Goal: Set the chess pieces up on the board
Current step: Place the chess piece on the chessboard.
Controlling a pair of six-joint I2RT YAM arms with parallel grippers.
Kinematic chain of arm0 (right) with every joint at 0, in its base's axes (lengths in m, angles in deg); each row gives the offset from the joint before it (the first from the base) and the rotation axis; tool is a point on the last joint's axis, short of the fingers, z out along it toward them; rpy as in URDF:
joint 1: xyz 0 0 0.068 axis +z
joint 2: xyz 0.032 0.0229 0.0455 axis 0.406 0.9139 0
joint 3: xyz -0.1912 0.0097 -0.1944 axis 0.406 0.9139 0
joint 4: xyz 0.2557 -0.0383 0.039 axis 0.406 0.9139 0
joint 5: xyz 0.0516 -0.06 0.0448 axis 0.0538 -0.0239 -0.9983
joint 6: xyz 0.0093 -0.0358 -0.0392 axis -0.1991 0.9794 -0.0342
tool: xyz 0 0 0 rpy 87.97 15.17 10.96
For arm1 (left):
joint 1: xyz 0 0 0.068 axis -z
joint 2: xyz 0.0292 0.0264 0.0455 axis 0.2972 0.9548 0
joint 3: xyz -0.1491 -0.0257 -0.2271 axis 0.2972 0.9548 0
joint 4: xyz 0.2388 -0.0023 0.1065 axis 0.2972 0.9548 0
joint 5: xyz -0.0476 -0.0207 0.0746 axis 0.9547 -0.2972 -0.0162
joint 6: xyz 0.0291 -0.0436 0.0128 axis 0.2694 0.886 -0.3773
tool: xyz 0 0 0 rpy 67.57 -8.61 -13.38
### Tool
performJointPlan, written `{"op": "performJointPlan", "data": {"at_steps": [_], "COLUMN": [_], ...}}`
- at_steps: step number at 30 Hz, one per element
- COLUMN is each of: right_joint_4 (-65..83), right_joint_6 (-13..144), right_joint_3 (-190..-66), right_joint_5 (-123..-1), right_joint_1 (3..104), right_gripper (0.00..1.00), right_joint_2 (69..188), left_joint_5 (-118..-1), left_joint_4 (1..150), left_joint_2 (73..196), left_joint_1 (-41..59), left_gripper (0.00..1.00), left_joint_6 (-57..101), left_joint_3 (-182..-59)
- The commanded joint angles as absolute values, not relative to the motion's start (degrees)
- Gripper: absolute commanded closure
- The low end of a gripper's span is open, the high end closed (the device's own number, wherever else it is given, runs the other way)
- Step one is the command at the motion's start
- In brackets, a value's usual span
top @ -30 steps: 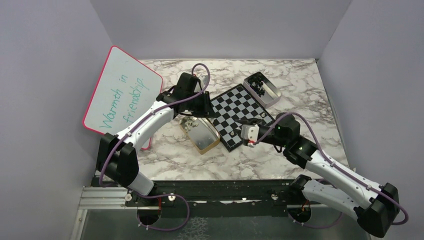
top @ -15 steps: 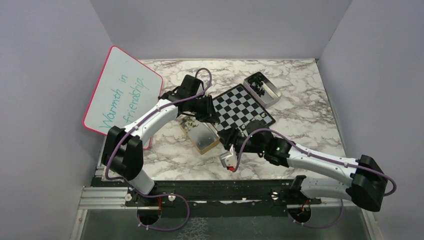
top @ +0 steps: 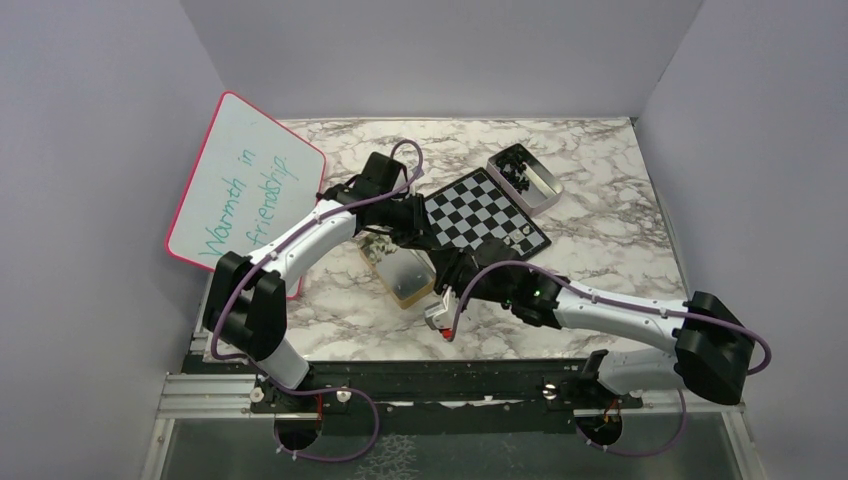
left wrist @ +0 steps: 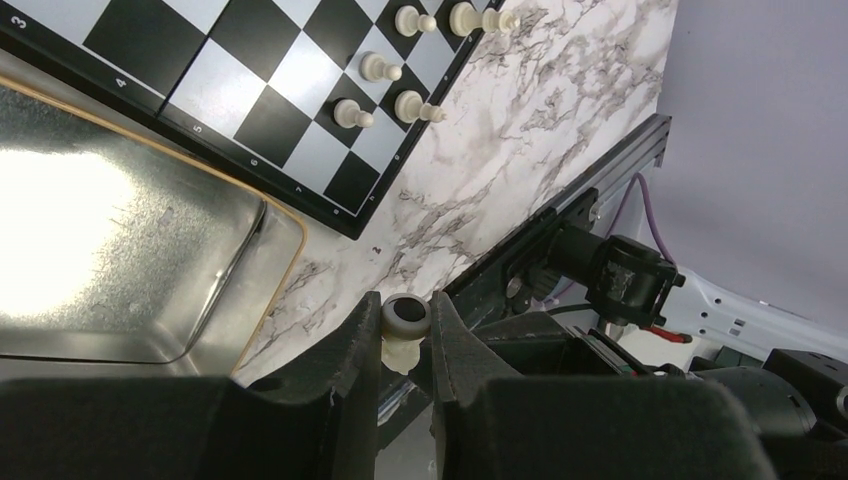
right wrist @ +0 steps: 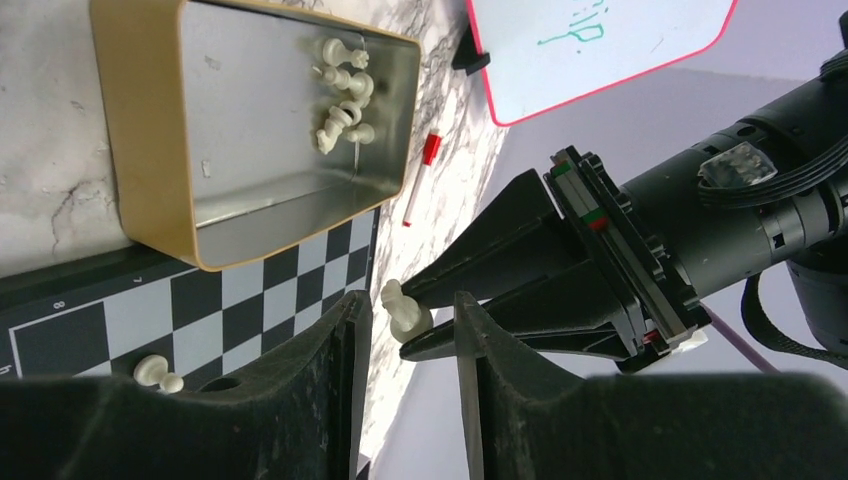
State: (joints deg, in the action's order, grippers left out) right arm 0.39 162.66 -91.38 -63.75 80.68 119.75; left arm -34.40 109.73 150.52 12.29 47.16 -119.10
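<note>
My left gripper [left wrist: 405,305] is shut on a pale chess piece [left wrist: 406,328], pinched at its round base. In the right wrist view that same piece [right wrist: 404,310] sits between the fingers of my right gripper [right wrist: 410,297], which is open with a gap on both sides. From above, the left gripper [top: 432,248] and right gripper [top: 447,272] meet at the near-left corner of the board [top: 470,205]. Several pale pieces [left wrist: 381,68] stand along one edge of the board [left wrist: 250,90]. More pale pieces [right wrist: 342,85] lie in the gold tin [right wrist: 150,140].
The gold tin [top: 405,278] lies left of the board, a silver tin [top: 545,190] holding black pieces behind it at the right. A pink-framed whiteboard [top: 245,195] leans at the left. A red-capped marker [right wrist: 420,180] lies on the marble beside the whiteboard [right wrist: 600,40].
My right arm has swung left from the board's near corner to the spot beside the gold tin, bringing its fingers around the piece in the left gripper. The left arm shifted only slightly.
</note>
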Motion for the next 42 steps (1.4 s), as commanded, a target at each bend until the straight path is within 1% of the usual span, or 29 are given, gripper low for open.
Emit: {"op": "performJointPlan", "data": {"at_steps": [1, 5, 8, 13, 17, 18, 20, 25, 27, 30, 36, 40, 42], "right_joint_4": [-1.9, -2.5, -2.8, -3.6, -3.4, -3.4, -3.4, -3.5, -3.2, -2.4, -5.5, -7.2, -8.6], "right_joint_6": [165.8, 166.9, 168.1, 168.0, 167.1, 166.9, 166.5, 166.0, 164.8, 160.9, 148.8, 137.7, 131.4], "right_joint_3": [-93.5, -94.1, -94.4, -94.3, -93.8, -93.6, -93.3, -92.6, -92.5, -92.0, -88.6, -86.6, -85.4], "right_joint_5": [-60.6, -59.4, -58.4, -59.7, -60.0, -60.0, -60.0, -59.9, -60.4, -62.3, -65.3, -65.2, -65.5], "right_joint_1": [81.2, 81.1, 81.2, 81.2, 81.2, 81.2, 81.3, 81.3, 81.3, 81.3, 81.3, 81.3, 81.4], "right_gripper": [0.60, 0.63, 0.68, 0.82, 0.97, 0.99, 0.99, 0.99, 0.99, 0.99, 0.99, 0.99, 0.99], "right_joint_2": [121.3, 122.6, 123.6, 123.5, 123.5, 123.4, 123.1, 121.9, 121.2, 119.7, 115.7, 113.5, 112.3], "left_joint_5": [-32.2, -32.3, -32.0, -32.0, -32.2, -32.2, -32.3, -33.4, -34.3, -34.3, -35.8, -41.4, -45.0], "left_joint_4": [109.3, 109.3, 109.3, 109.3, 109.1, 109.1, 109.1, 108.8, 108.4, 106.5, 102.6, 102.5, 102.4], "left_joint_2": [148.5, 147.6, 146.9, 145.6, 144.7, 144.5, 144.1, 142.8, 142.5, 142.2, 141.5, 140.2, 139.3], "left_joint_1": [12.2, 12.2, 12.2, 12.2, 12.2, 12.2, 12.2, 12.2, 12.2, 12.2, 12.1, 11.7, 11.3], "left_gripper": [0.87, 0.87, 0.87, 0.87, 0.87, 0.87, 0.86, 0.72, 0.68, 0.55, 0.48, 0.47, 0.45], "left_joint_6": [47.8, 48.4, 48.7, 49.2, 49.4, 49.4, 49.6, 49.9, 50.1, 51.1, 51.4, 49.4, 47.6], "left_joint_3": [-118.3, -117.9, -117.5, -116.7, -116.4, -116.3, -116.1, -116.1, -116.3, -116.1, -116.7, -119.5, -120.8]}}
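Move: The left fingers hold a white chess piece, with the right gripper's open fingertips some 2 cm to its right, 1 cm back and about 1 cm higher. From the right hand the piece is therefore about 1 cm ahead, 2 cm left and 1 cm below. The chessboard's middle lies roughly 3 cm ahead, 8 cm right and 15 cm below the left hand; the gold box's middle about 3 cm back, 8 cm left and 14 cm below. In a mid-air handover, the right hand eases about 1 cm forward to the piece held by the left fingers, which draw back about 1 cm, and closes fully until it pinches the piece, then stays nearly in place while the left fingers open and let go. The left hand then rises some 3 cm clear with its fingers spread and swings about 2 cm forward, as the right hand carries the piece back and to its right by 2 to 3 cm, its wrist turning some 20 degrees. ##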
